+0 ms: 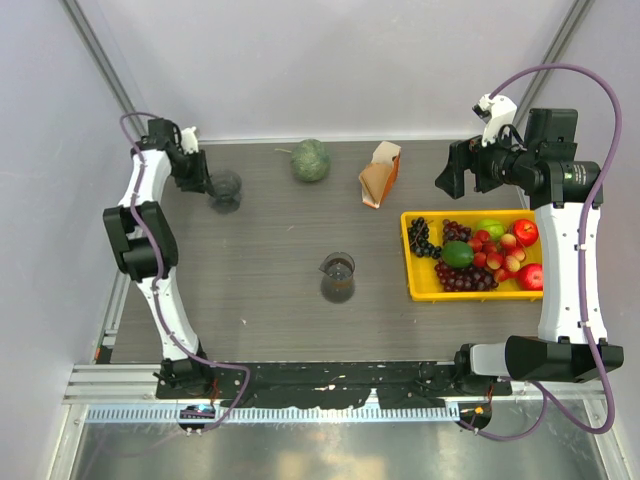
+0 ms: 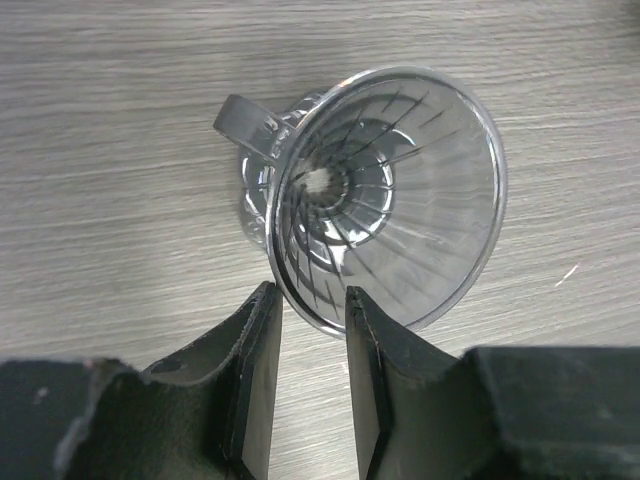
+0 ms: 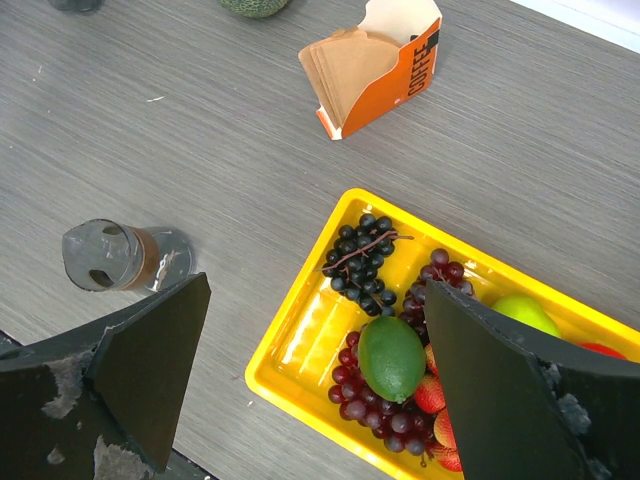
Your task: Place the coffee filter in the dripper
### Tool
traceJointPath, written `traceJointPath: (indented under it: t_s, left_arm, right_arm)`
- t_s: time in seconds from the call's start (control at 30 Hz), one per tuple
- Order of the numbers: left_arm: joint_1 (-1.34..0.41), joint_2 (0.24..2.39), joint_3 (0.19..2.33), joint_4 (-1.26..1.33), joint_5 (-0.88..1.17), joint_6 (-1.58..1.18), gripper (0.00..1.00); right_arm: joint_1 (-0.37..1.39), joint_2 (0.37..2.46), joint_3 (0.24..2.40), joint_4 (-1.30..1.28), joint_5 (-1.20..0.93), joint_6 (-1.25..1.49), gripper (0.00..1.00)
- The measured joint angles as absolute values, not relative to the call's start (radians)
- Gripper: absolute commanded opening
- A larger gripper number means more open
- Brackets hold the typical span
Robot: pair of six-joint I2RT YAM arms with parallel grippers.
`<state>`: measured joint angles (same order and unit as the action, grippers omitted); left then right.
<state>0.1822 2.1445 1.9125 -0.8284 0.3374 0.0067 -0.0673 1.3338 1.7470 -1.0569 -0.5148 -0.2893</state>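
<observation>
The dripper, a smoky see-through cone with a small side handle, stands upright on the table at the far left. My left gripper is right at it, jaws narrowed but still apart, straddling the near rim: one fingertip outside, the other over the inside wall. No single coffee filter shows on its own; brown papers stand in the white-orange pack. My right gripper hangs wide open and empty above the table's right side.
A green melon sits at the back centre. A clear glass jug stands mid-table. A yellow tray with grapes, a lime, strawberries and apples lies at the right.
</observation>
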Motion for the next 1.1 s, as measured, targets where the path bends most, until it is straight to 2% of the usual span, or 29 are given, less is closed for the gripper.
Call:
traceJointPath:
  t_s: [0.2, 0.47, 0.53, 0.67, 0.7, 0.9, 1.1]
  left_arm:
    - [0.133, 2.206, 1.963, -0.875, 0.337, 0.007, 0.27]
    - [0.144, 2.245, 1.963, -0.878, 0.404, -0.07, 0.33]
    - [0.144, 2.245, 1.963, -0.871, 0.43, -0.092, 0.28]
    - [0.144, 2.245, 1.963, -0.846, 0.482, -0.13, 0.02]
    - [0.144, 2.245, 1.963, -0.839, 0.496, -0.131, 0.0]
    - [0.134, 2.246, 1.977, -0.86, 0.556, -0.067, 0.0]
    - [0.097, 2.245, 2.078, -1.028, 0.67, 0.209, 0.0]
  right_arm:
    - [-0.067, 1.334, 1.747, -1.058, -0.515, -0.29, 0.96]
    - [-0.067, 1.335, 1.751, -1.08, -0.515, -0.29, 0.95]
    - [-0.067, 1.336, 1.759, -1.087, -0.516, -0.29, 0.95]
    - [-0.067, 1.338, 1.773, -1.088, -0.518, -0.29, 0.95]
    - [-0.067, 1.338, 1.775, -1.087, -0.518, -0.29, 0.95]
    - [-0.067, 1.335, 1.764, -1.07, -0.548, -0.308, 0.96]
    - [-0.048, 1.269, 1.594, -0.959, -0.634, -0.368, 0.95]
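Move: The left hand's half-open fingers are already at the left side of the dripper's rim; the dripper's middle lies about 5 cm to their right, roughly level fore and aft, and some 5 cm lower. The green melon is around 29 cm right and 8 cm farther out, the glass jug about 35 cm right and 24 cm back, both about 4 cm lower. From the right hand the dripper is roughly 59 cm left, 17 cm ahead and 30 cm below. Carry the left gripper about 9 cm right along with the dripper, first sinking some 3 cm, then closing the fingers to pinch the near-left wall at its rim. Holding that pinch, rise about 4 cm from the low point while turning some 20 degrees clockwise. Late on, start the open, empty right hand a couple of centimetres left and down. ##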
